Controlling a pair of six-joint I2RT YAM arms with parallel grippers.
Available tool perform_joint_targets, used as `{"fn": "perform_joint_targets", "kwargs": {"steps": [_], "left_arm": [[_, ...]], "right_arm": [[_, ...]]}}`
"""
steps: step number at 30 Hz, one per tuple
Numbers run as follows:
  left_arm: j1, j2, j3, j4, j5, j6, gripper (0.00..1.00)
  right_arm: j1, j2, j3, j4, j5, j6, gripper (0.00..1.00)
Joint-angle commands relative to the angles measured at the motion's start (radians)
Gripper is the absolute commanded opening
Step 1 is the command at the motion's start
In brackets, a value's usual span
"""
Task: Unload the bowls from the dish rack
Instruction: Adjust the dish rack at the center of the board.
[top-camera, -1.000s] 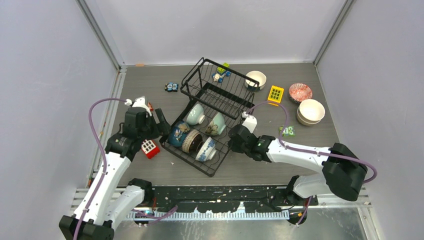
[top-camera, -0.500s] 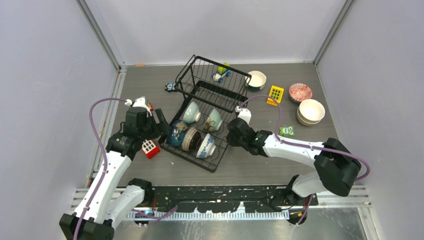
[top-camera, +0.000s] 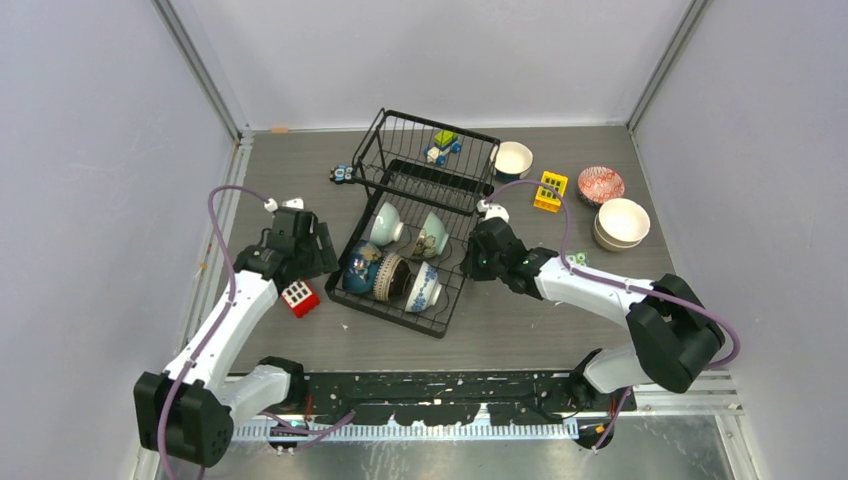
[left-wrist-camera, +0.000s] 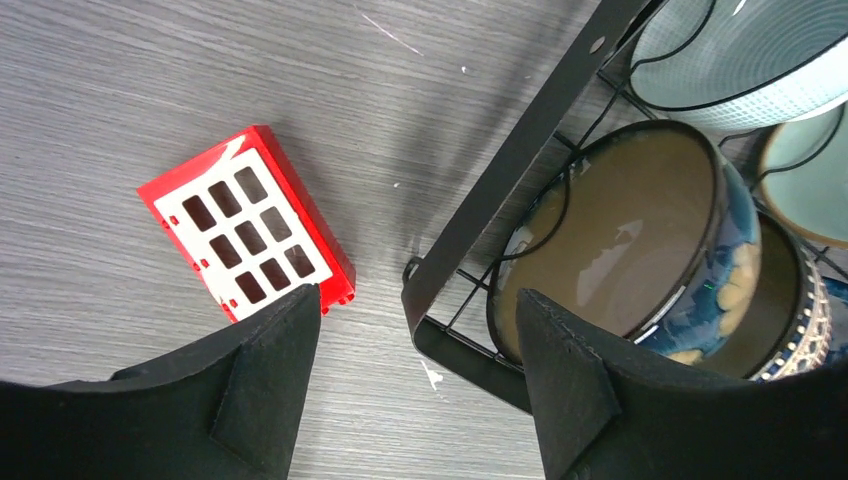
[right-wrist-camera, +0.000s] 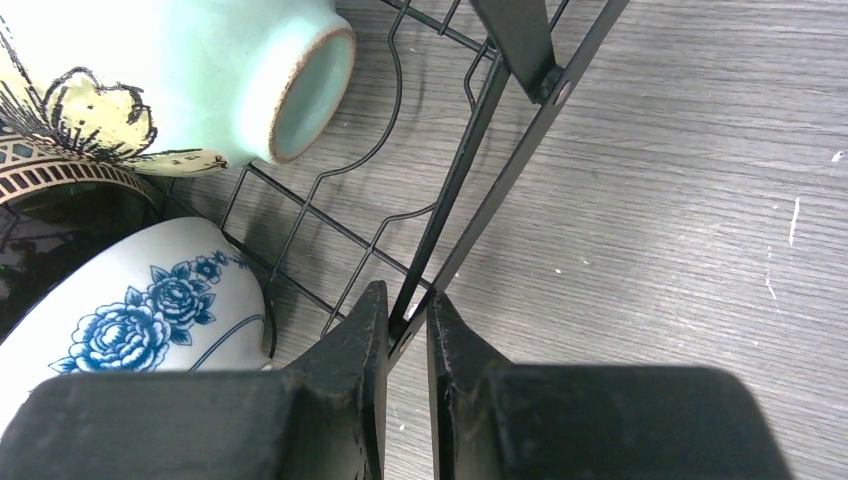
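The black wire dish rack (top-camera: 437, 327) holds several bowls on edge: two pale green (top-camera: 388, 224), a dark blue one with a brown inside (top-camera: 357, 270), a brown one (top-camera: 388, 277) and a blue-and-white one (top-camera: 424, 287). My right gripper (top-camera: 474, 262) is shut on the rack's right rim bar (right-wrist-camera: 500, 190), beside the blue-and-white bowl (right-wrist-camera: 130, 320). My left gripper (top-camera: 322, 250) is open and empty, its jaws astride the rack's near-left corner (left-wrist-camera: 460, 345), next to the dark blue bowl (left-wrist-camera: 610, 250).
A red toy block (left-wrist-camera: 245, 235) lies by the left gripper. On the table right of the rack are a white bowl (top-camera: 513, 158), a yellow block (top-camera: 549, 190), a red-patterned bowl (top-camera: 600, 184) and stacked cream bowls (top-camera: 622, 222). Small toys lie around the rack's raised back.
The rack has shifted and turned with my right gripper, which moved farther up the table holding its rim. My left gripper moved down, closer to the rack's corner.
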Motion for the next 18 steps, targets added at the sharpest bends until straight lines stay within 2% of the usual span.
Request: {"fn": "perform_joint_targets", "kwargs": {"steps": [1, 6, 14, 18], "left_arm": [[0.007, 0.043, 0.012, 0.027, 0.026, -0.018, 0.71], [0.007, 0.061, -0.040, 0.047, 0.047, -0.060, 0.67], [0.007, 0.138, -0.106, 0.090, 0.079, -0.161, 0.52], [0.007, 0.158, -0.127, 0.109, 0.094, -0.196, 0.40]], "right_arm": [[-0.012, 0.008, 0.019, -0.050, -0.037, -0.113, 0.01], [-0.028, -0.001, 0.019, -0.041, -0.058, -0.098, 0.01], [-0.035, 0.006, 0.023, -0.014, -0.075, -0.078, 0.01], [-0.038, 0.009, 0.034, -0.010, -0.073, -0.069, 0.01]]}}
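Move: Just below the open left hand lies the dish rack's near-left corner, about 2 cm back, 2 cm to the right and some 8 cm down. The red block is roughly 3 cm back and 4 cm left, 10 cm down; the blue bowl about 2 cm ahead and 7 cm right, 8 cm down. The right hand already has the rack's right rim between its fingers, with that same corner some 23 cm to its left and 4 cm back. Sinking about 7 cm, with a slight draw back of some 2 cm, the left hand comes down onto the rack's near-left corner, tipping its fingers about 15 degrees steeper and partly closing them so that one comes outside and one inside the rim. The right hand stays put and keeps its pinch on the right rim. ##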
